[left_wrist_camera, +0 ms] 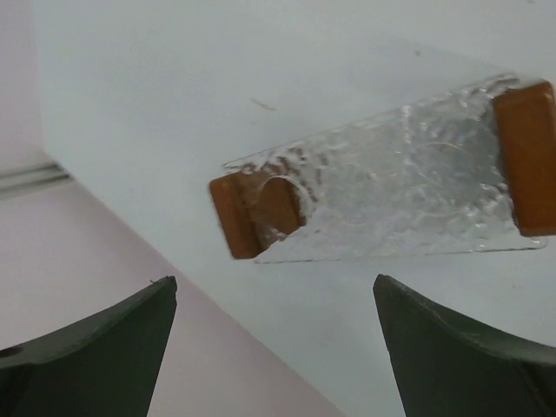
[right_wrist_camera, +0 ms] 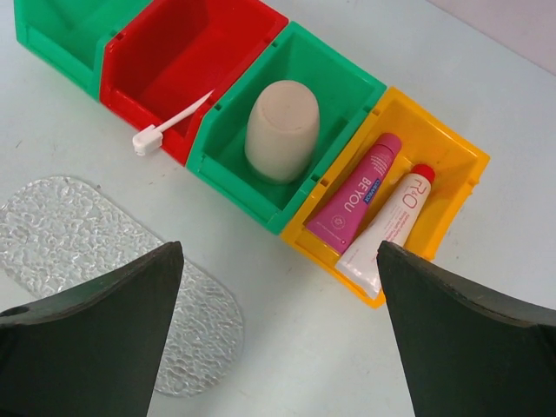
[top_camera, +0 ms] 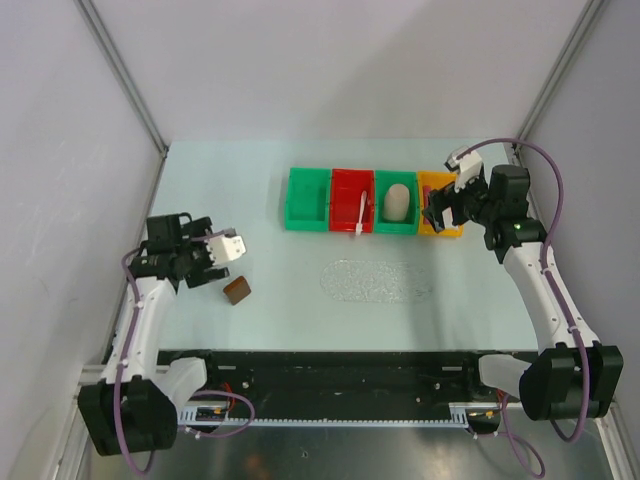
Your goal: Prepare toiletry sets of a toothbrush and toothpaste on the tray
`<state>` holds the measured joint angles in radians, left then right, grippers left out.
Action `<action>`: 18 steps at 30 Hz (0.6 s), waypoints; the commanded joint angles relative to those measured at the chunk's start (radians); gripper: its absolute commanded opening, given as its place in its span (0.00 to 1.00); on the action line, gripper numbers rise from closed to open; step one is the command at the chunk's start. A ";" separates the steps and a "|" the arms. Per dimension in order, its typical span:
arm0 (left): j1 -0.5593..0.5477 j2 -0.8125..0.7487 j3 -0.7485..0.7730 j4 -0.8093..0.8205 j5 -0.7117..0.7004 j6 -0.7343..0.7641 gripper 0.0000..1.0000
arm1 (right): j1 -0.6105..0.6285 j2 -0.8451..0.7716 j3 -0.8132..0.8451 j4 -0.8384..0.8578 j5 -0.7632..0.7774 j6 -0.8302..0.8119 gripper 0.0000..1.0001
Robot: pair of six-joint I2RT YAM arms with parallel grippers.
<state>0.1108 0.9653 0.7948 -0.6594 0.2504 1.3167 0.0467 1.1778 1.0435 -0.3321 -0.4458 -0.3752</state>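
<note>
The toothbrush (right_wrist_camera: 174,122) is slim and white and lies in the red bin (right_wrist_camera: 187,48), its head over the front rim. The toothpaste (right_wrist_camera: 356,193), a magenta tube, lies in the yellow bin (right_wrist_camera: 460,161) beside a white tube with a red cap (right_wrist_camera: 391,221). My right gripper (right_wrist_camera: 280,248) hovers open above and just in front of the yellow bin, holding nothing. The tray (left_wrist_camera: 408,191), clear and bumpy with a brown handle (left_wrist_camera: 248,213) at each end, lies ahead of my open, empty left gripper (left_wrist_camera: 274,282). In the top view only one brown handle (top_camera: 238,290) shows beside the left gripper (top_camera: 215,265).
A clear bumpy oblong sheet (top_camera: 372,280) with no handles showing lies mid-table in front of the bins. A beige round cup (top_camera: 397,202) stands in the green bin (top_camera: 396,225) between red and yellow. Another green bin (top_camera: 305,198) ends the row on the left. Walls enclose the table.
</note>
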 commanded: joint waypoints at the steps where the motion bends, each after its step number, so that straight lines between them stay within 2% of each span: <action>1: 0.010 0.061 0.011 -0.115 0.038 0.203 1.00 | 0.004 -0.001 0.023 -0.001 -0.025 -0.025 1.00; 6: 0.016 0.067 -0.043 -0.157 0.036 0.387 1.00 | 0.004 -0.001 0.023 -0.007 -0.025 -0.031 1.00; 18: 0.078 0.217 0.030 -0.172 0.105 0.473 1.00 | 0.001 -0.001 0.023 -0.016 -0.045 -0.034 1.00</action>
<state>0.1715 1.1542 0.7708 -0.8036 0.2668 1.6783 0.0467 1.1782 1.0435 -0.3470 -0.4667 -0.3985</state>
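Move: The left hand, open, is about 12 cm above a clear stand with a brown block under each end, its middle some 3 cm to the hand's right and about level with it. The near block is roughly 5 cm back and 5 cm right, the far one 4 cm ahead and 1 cm left. The leftmost green bin sits about 19 cm right and 13 cm ahead. From the right hand the stand is some 43 cm left, 9 cm back and well below. Downwards mostly, about 7 cm, the left hand sinks towards the clear stand while easing back some 2.5 cm. The wrist tips the fingers more steeply down and swings clockwise, turning roughly 20 degrees in all, with the fingers staying wide open and still above the stand, not touching it. ##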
